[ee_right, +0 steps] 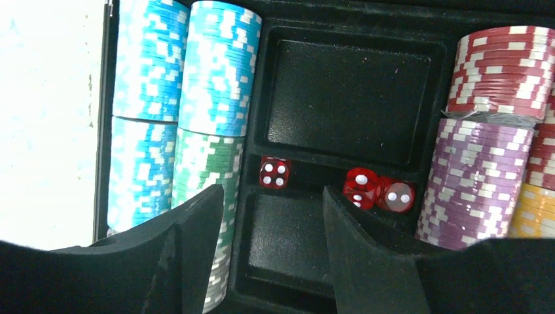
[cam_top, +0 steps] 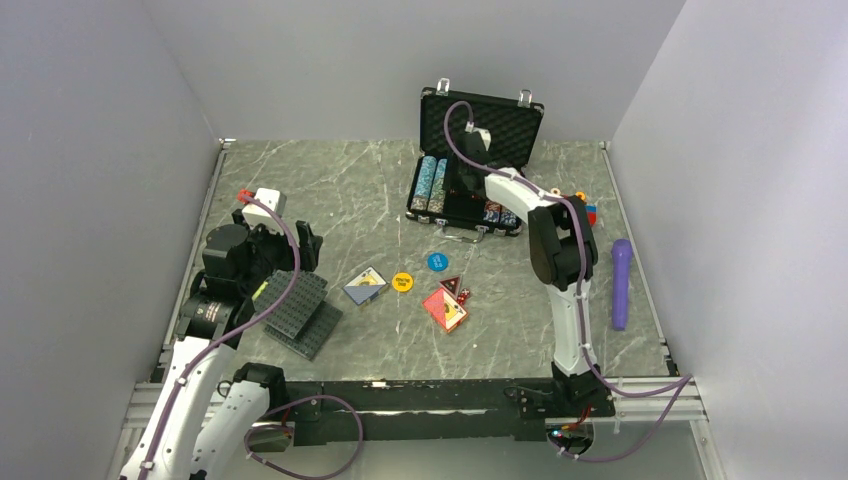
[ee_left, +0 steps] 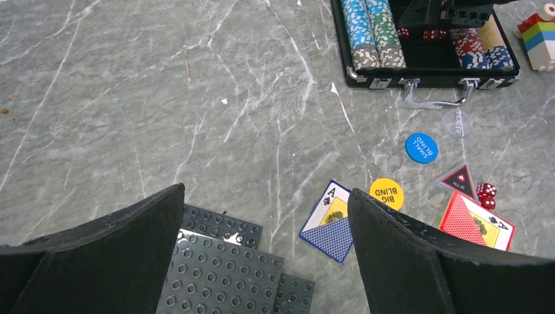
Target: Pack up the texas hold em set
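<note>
The black briefcase (cam_top: 480, 120) of the texas hold em set stands open at the back, chip rows (cam_top: 432, 183) inside. My right gripper (ee_right: 272, 193) hangs open inside it over an empty card tray (ee_right: 294, 235), nothing between its fingers. Three red dice (ee_right: 361, 187) lie in the slot just beyond. On the table lie a blue-backed deck (ee_left: 330, 222), a red deck (ee_left: 474, 222), yellow (ee_left: 386, 193), blue (ee_left: 421, 147), clear (ee_left: 457, 122) and red-triangle (ee_left: 458, 181) buttons, and more dice (ee_left: 486, 193). My left gripper (ee_left: 266, 190) is open at the left, holding nothing.
Dark grey studded plates (cam_top: 300, 310) lie stacked under my left gripper. A purple cylinder (cam_top: 621, 283) rests near the right edge. A colourful toy-block figure (ee_left: 540, 36) stands right of the case. Walls close in the table on three sides.
</note>
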{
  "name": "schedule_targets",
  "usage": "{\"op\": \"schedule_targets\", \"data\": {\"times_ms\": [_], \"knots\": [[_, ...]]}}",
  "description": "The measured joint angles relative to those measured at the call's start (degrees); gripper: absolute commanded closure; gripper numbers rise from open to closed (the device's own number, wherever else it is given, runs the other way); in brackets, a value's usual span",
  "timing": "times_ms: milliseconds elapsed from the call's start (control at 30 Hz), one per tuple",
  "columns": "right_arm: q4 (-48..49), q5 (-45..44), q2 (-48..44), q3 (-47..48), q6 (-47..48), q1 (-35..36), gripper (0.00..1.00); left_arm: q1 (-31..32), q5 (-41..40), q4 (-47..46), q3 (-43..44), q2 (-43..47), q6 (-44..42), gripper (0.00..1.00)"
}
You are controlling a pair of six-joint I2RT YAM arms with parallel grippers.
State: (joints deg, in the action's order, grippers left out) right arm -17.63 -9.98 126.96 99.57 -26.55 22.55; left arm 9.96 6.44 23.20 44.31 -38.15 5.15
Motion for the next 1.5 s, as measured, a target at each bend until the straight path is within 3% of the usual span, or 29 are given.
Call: {"op": "schedule_targets", "data": {"times_ms": [400, 567, 1500], "knots": [[-2.8, -7.6, -4.7, -2.5, 1.7, 0.2, 0.44, 0.0, 0.0, 0.0, 0.0, -0.1, 0.0, 0.02], [-4.1, -9.8, -4.7, -2.6, 1.7, 0.2, 0.50, 0.0, 0.0, 0.0, 0.0, -0.1, 0.0, 0.02], [-6.5, -13.0, 2.1, 1.4, 2.8, 0.7, 0.63, 0.0, 0.0, 0.0, 0.0, -0.1, 0.0, 0.02]]}}
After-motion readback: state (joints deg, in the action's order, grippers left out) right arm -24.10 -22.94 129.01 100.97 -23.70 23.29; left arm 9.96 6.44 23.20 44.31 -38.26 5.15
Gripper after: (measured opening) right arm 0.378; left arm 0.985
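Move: Inside the open case, the left die of the red pair lies about 5 cm to the right hand's right, level ahead and 4 cm lower; its partner is 2 cm farther right. The single red die sits almost straight below, some 1 cm ahead; the green chip row is about 4 cm left. From the left hand, that left die of the pair is roughly 27 cm ahead, 36 cm right and 23 cm lower. Leaving the single die, the right hand rises some 2.5 cm while swinging about 4 cm to the right, then sinks about 4.5 cm towards the pair, easing a little back on the way. The fingertips tilt some 15 degrees towards the right and the open fingers narrow by over a third, stopping just short of the pair's left die. ##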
